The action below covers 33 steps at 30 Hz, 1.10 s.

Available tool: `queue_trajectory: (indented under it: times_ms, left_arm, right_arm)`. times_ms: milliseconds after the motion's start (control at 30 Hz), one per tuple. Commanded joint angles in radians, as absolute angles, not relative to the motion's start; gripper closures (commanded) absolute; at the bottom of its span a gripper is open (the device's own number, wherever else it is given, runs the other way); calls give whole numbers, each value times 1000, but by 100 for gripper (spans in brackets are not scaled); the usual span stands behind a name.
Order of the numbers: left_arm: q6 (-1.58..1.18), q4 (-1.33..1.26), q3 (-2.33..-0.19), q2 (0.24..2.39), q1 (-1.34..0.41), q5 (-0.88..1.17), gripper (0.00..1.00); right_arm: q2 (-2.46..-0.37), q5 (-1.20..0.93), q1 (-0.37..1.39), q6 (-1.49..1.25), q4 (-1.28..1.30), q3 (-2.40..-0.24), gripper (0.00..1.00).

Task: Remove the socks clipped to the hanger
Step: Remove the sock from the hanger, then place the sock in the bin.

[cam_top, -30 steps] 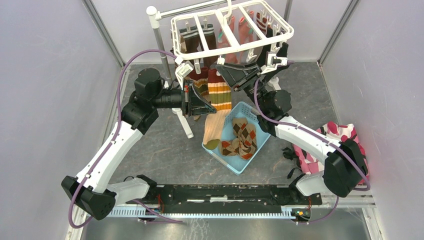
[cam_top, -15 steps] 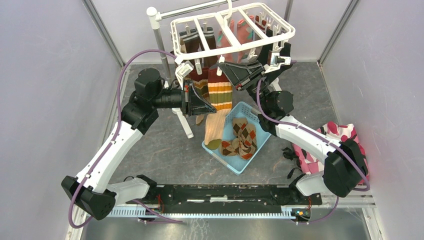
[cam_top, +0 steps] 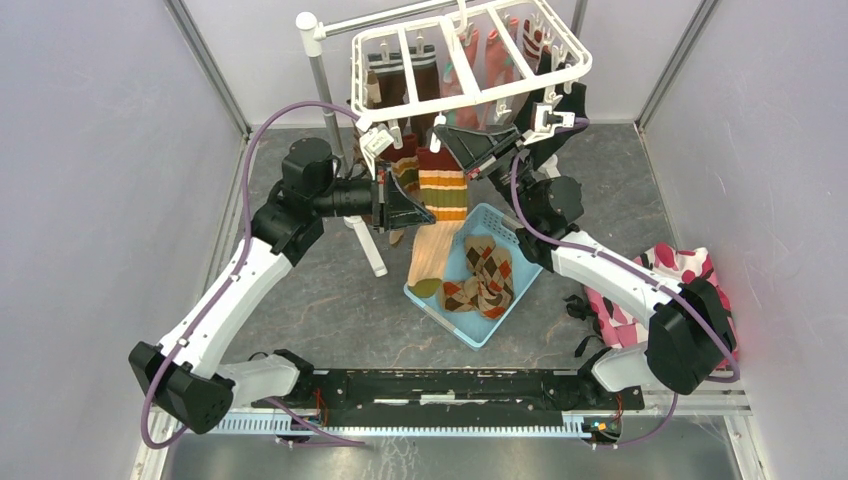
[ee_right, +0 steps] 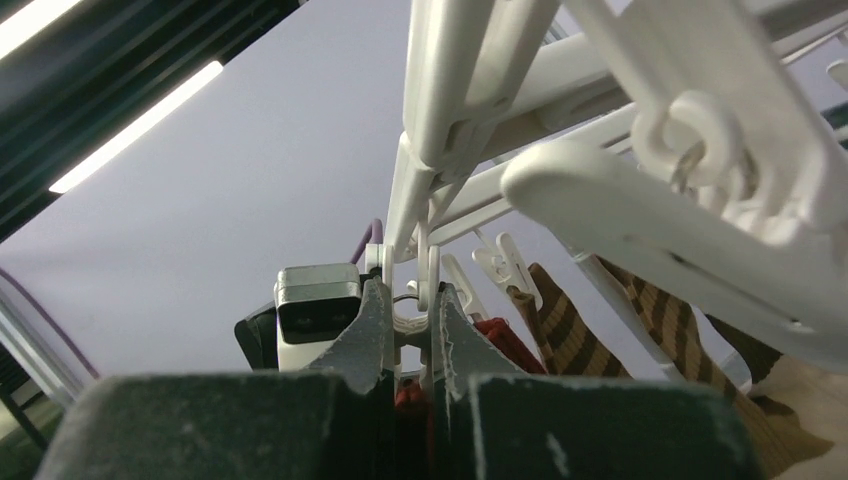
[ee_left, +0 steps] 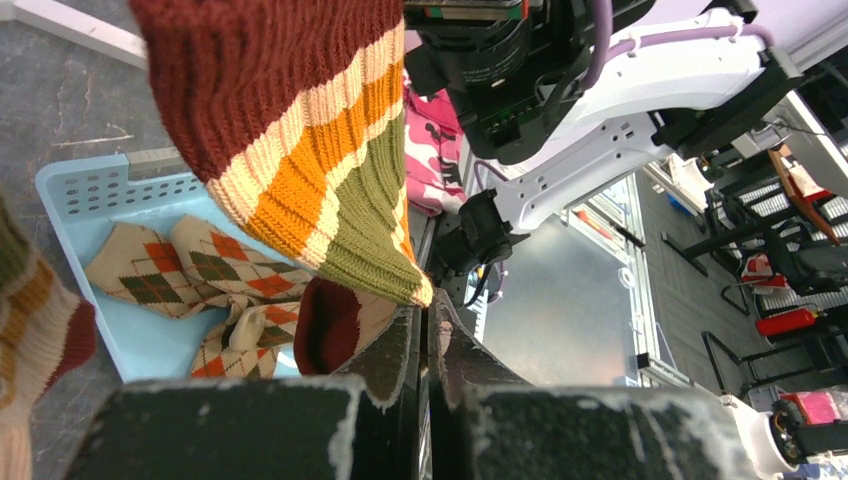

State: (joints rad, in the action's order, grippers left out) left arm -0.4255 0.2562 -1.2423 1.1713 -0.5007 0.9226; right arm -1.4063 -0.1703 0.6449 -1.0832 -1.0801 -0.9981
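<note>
The white hanger (cam_top: pixel 470 55) hangs from the pole stand with several socks clipped under it. A striped sock (cam_top: pixel 440 190), red-brown with cream, orange and green bands, dangles from a front clip down toward the basket. My left gripper (cam_top: pixel 425 215) is shut on that sock's left edge; in the left wrist view the green band (ee_left: pixel 380 250) meets the left gripper's (ee_left: pixel 424 310) closed tips. My right gripper (cam_top: pixel 447 140) reaches up under the frame. In the right wrist view the right gripper (ee_right: pixel 408 290) is shut on a white clip (ee_right: pixel 412 318), with red knit below it.
A light blue basket (cam_top: pixel 440 318) on the floor holds argyle socks (cam_top: pixel 485 275). The grey pole stand (cam_top: pixel 325 90) rises at the back left, its white foot beside the basket. A pink camouflage cloth heap (cam_top: pixel 690 270) lies at the right. Brown striped socks (ee_right: pixel 570 335) hang beyond the clip.
My right gripper has closed on the clip. The hanger has swung a little up and to the right. My left arm has shifted slightly right, still shut on the sock.
</note>
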Motion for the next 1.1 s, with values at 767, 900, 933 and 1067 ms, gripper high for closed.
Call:
queue_trajectory:
  times_ms: [767,900,933,1067]
  left_arm:
    - [-91,529,-1275,1216,-599,679,0]
    - [-50,612,-1270,1167,-564,653,0]
    - [-52,623,-1267,1155,-546,653,0]
    - [-73,621,-1244,1095,-416,668,0]
  right_arm:
    - [-1289,-222,613,-956,-908,-1047,100]
    - [-1284,-233,609,-956,-900,-1048,100]
    - [-1281,-234,610,-956,-898,-1048,100]
    - [-1265,-241,605,-956,-888,-1039,100]
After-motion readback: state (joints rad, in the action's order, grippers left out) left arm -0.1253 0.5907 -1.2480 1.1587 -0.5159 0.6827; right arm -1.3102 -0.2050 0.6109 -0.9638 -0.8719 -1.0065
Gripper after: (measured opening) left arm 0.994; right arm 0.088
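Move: The left gripper, still pinching the striped sock, has the basket's middle about 9 cm to its right, 5 cm ahead and some 32 cm below; the argyle socks inside lie about 11 cm right, 5 cm ahead and 34 cm below. Another striped sock hangs about 10 cm ahead of this gripper and 5 cm left, roughly level. From the right gripper, shut on the clip, the basket's middle is about 5 cm back, 8 cm right and 42 cm down. Draw the left gripper down about 5 cm and some 3 cm right, bringing the striped sock away from the clip and over the basket, then open the fingers wide to let the sock go. Tip the fingers down some 15 degrees while swinging back left, away from the basket. Keep the right gripper squeezing the clip, dipping only slightly with it. ##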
